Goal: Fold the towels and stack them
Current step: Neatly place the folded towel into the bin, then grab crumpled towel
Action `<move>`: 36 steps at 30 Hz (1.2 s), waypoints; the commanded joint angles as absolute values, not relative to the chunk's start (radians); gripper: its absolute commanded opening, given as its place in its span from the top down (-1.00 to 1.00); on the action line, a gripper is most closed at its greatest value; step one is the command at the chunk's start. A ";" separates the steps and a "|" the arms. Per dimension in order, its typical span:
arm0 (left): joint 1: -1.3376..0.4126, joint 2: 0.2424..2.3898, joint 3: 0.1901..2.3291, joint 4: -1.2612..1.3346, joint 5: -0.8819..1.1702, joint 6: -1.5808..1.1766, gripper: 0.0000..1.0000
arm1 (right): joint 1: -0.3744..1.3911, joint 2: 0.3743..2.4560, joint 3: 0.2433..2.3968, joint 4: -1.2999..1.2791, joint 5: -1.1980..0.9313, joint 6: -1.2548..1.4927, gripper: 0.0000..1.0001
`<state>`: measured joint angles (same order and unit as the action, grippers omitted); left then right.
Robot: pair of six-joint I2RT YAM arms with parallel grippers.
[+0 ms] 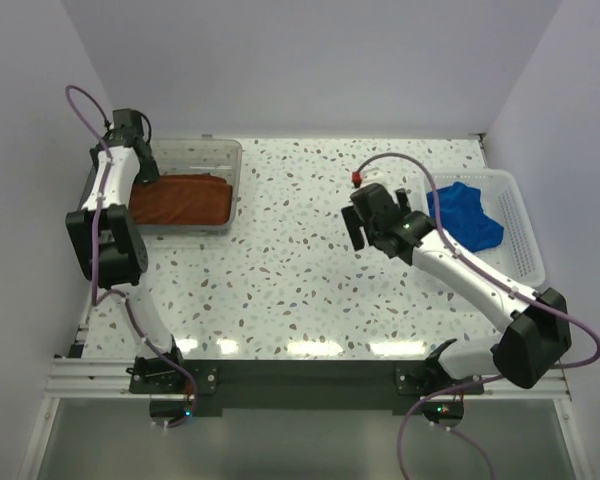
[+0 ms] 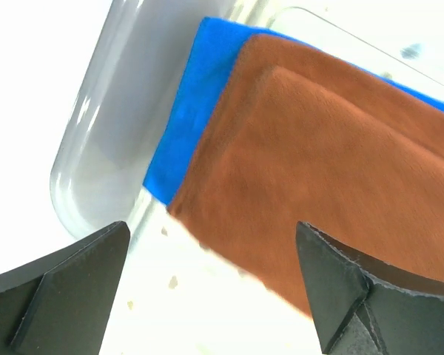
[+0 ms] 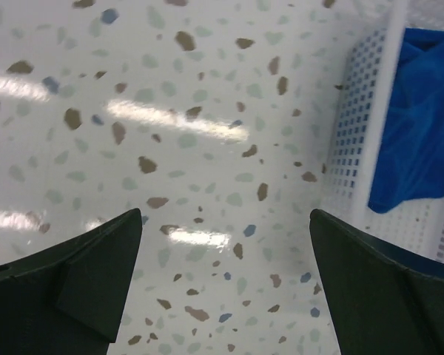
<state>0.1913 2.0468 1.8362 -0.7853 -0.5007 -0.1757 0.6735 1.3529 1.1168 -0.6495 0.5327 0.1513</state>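
A folded rust-brown towel (image 1: 180, 200) lies in the clear plastic tray (image 1: 205, 150) at the back left. In the left wrist view the brown towel (image 2: 318, 148) rests on a folded blue towel (image 2: 189, 111), whose edge shows beside it. My left gripper (image 1: 148, 168) hangs open over the tray's left end; its jaws (image 2: 212, 237) are wide apart with nothing between them. Another blue towel (image 1: 470, 215) lies crumpled in the white mesh basket (image 1: 520, 240) at the right. My right gripper (image 1: 358, 228) is open and empty over bare table, left of the basket (image 3: 355, 133) and its blue towel (image 3: 422, 126).
The tray's rounded wall (image 2: 103, 148) rises just left of the stacked towels. Speckled tabletop (image 1: 300, 250) stretches between tray and basket. White walls close in the back and both sides of the table.
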 commanded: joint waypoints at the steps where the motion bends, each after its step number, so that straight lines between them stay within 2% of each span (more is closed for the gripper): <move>1: 0.141 1.801 1.729 -0.715 -0.389 -0.209 -1.00 | 0.546 1.333 1.206 -0.704 0.690 0.247 -0.98; 6: 0.026 1.477 1.331 -0.472 -0.244 -0.216 -0.99 | 0.266 1.385 1.213 -0.666 0.620 0.337 -0.94; 8: 0.023 1.404 1.182 -0.428 -0.112 -0.239 -0.99 | 0.156 1.410 1.213 -0.625 0.579 0.362 -0.90; 13: 0.011 1.165 0.927 -0.341 -0.015 -0.247 -1.00 | 0.011 1.518 1.206 -0.513 0.454 0.412 -0.82; 17: 0.009 0.994 0.795 -0.247 0.032 -0.250 -1.00 | -0.072 1.638 1.223 -0.445 0.391 0.454 -0.75; 20: -0.017 0.979 0.775 -0.255 0.046 -0.241 -1.00 | -0.107 1.707 1.216 -0.399 0.333 0.469 -0.62; 21: -0.017 0.977 0.770 -0.250 0.051 -0.241 -1.00 | -0.116 1.721 1.207 -0.393 0.322 0.477 -0.56; 22: -0.017 0.977 0.764 -0.249 0.064 -0.242 -1.00 | -0.121 1.732 1.201 -0.373 0.286 0.477 -0.32; 23: -0.017 0.974 0.761 -0.249 0.067 -0.242 -1.00 | -0.130 1.735 1.190 -0.362 0.273 0.466 -0.17; 24: -0.015 0.971 0.762 -0.250 0.072 -0.239 -1.00 | -0.129 1.733 1.192 -0.364 0.275 0.436 0.26; 26: -0.017 0.969 0.770 -0.268 0.074 -0.229 -1.00 | -0.130 1.700 1.209 -0.405 0.302 0.414 0.75; 28: -0.015 0.969 0.766 -0.268 0.087 -0.212 -1.00 | -0.117 1.646 1.215 -0.431 0.310 0.374 1.00; 31: -0.017 0.980 0.759 -0.255 0.109 -0.213 -1.00 | -0.063 1.542 1.261 -0.462 0.340 0.315 1.00; 36: -0.017 0.988 0.747 -0.244 0.115 -0.209 -1.00 | 0.101 1.500 1.501 -0.552 0.413 0.184 1.00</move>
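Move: The right hand, open and empty, hangs over bare table; the crumpled blue towel lies about 8 cm ahead of it, 23 cm to its right and 12 cm below. The white bin holding that towel has its middle some 28 cm right and 5 cm ahead. From the open left hand, the folded brown towel's middle is roughly 3 cm ahead, 14 cm right and 10 cm down; the blue towel is about 85 cm right and 5 cm back. Swinging right about 23 cm and forward some 9, the right hand turns clockwise about 50 degrees, crosses the white bin's left rim and sinks onto the blue towel. Its fingers shut on the towel and lift it about 11 cm, drifting a little left and forward. Meanwhile the left hand, still open, withdraws back and right from over the brown towel, first rising, then stopping near the clear bin's near side. ##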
